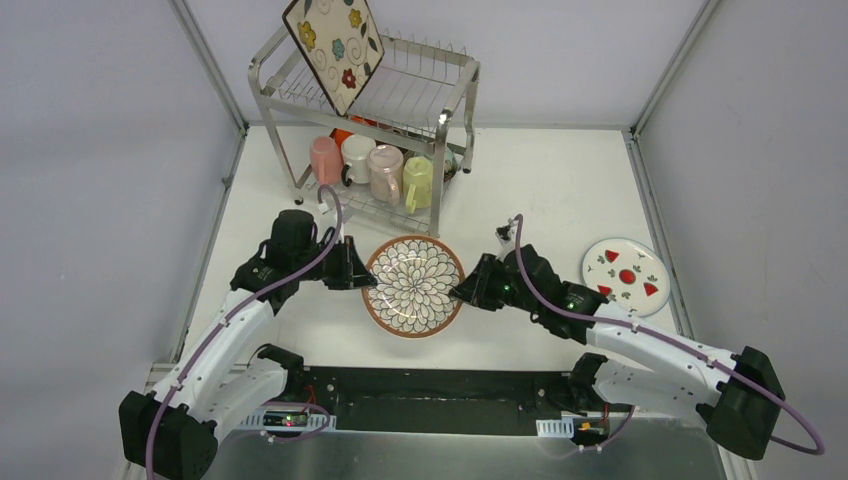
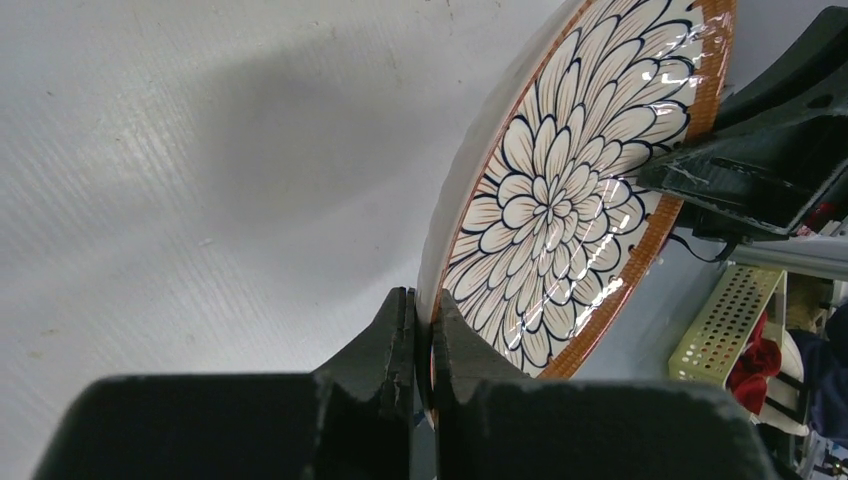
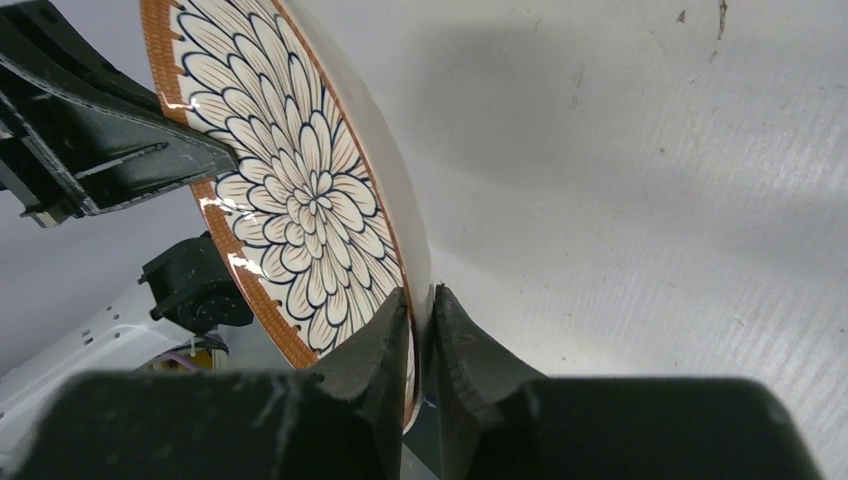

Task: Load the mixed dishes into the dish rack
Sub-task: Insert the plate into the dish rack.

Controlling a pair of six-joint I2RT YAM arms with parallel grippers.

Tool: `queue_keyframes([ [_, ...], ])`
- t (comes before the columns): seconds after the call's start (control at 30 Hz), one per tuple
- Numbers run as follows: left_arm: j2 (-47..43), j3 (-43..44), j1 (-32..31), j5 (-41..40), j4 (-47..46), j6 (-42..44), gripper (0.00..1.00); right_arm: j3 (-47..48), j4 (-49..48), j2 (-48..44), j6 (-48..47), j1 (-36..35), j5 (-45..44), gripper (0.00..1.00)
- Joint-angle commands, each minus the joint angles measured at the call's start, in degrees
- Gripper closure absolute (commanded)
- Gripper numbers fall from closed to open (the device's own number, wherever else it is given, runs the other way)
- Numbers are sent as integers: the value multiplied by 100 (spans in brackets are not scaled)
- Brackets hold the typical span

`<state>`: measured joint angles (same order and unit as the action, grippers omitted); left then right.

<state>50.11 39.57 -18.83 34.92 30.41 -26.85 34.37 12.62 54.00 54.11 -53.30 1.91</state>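
Note:
The brown-rimmed petal-pattern plate (image 1: 413, 285) hangs just above the table between my two arms, in front of the dish rack (image 1: 455, 110). My left gripper (image 1: 365, 275) is shut on its left rim; in the left wrist view the fingers (image 2: 400, 340) pinch the rim of the plate (image 2: 560, 200). On the opposite rim my right gripper (image 1: 462, 290) is starting to open, and its fingers (image 3: 385, 340) are still around the plate's edge (image 3: 300, 190). The square floral plate (image 1: 333, 48) leans on the rack's upper tier. Several mugs (image 1: 385, 170) stand on the lower tier.
The white red-marked plate (image 1: 626, 275) lies flat on the table at the right, beside my right arm. An orange bowl (image 1: 345, 133) shows partly behind the mugs. The rack's front post (image 1: 438, 190) stands just behind the held plate.

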Motion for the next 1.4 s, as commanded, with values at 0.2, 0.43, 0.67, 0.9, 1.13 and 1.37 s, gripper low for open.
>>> queue_keyframes([
  [0.2,-451,449,-7,-532,-22,180,100,-32,-822,-527,156,-23,-64,43],
  [0.43,-848,953,-7,-1308,338,639,100,-235,-435,-1060,59,-23,-418,0],
  [0.67,-1177,1720,-7,-1990,484,847,100,-435,-114,-1577,14,-25,-607,0],
  [0.9,-958,3094,-7,-2647,635,1307,100,-519,239,-1988,-102,-23,-741,0],
  [1.13,-493,4295,-7,-2993,635,1647,100,-558,546,-2352,-289,-24,-838,0],
  [1.37,-67,5186,-7,-3247,346,2004,100,-606,848,-2752,-329,-29,-966,0],
])
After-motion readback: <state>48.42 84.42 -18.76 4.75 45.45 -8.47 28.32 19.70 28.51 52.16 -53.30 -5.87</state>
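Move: The round patterned plate is held between both hands, its middle about 8 cm right of the left hand and 8 cm left of the right hand, at about their height. The dish rack's free upper slots lie some 23 cm ahead of the left hand, 5 cm right and 13 cm up. The square flowered plate stands roughly 9 cm to the left of those slots, reaching higher. The row of mugs on the lower tier sits about 19 cm ahead of the left hand, 3 cm left and 9 cm below. The right hand lets go of the plate's rim, opening wide as it rises about 4 cm, then draws off some 6 cm to its right. The left hand keeps its pinch on the opposite rim; it eases left first, then climbs fast, about 25 cm up and 9 cm left in all with a little forward, the wrist swinging roughly 50 degrees so the fingers turn from right-and-down to mostly forward and nearly level. ##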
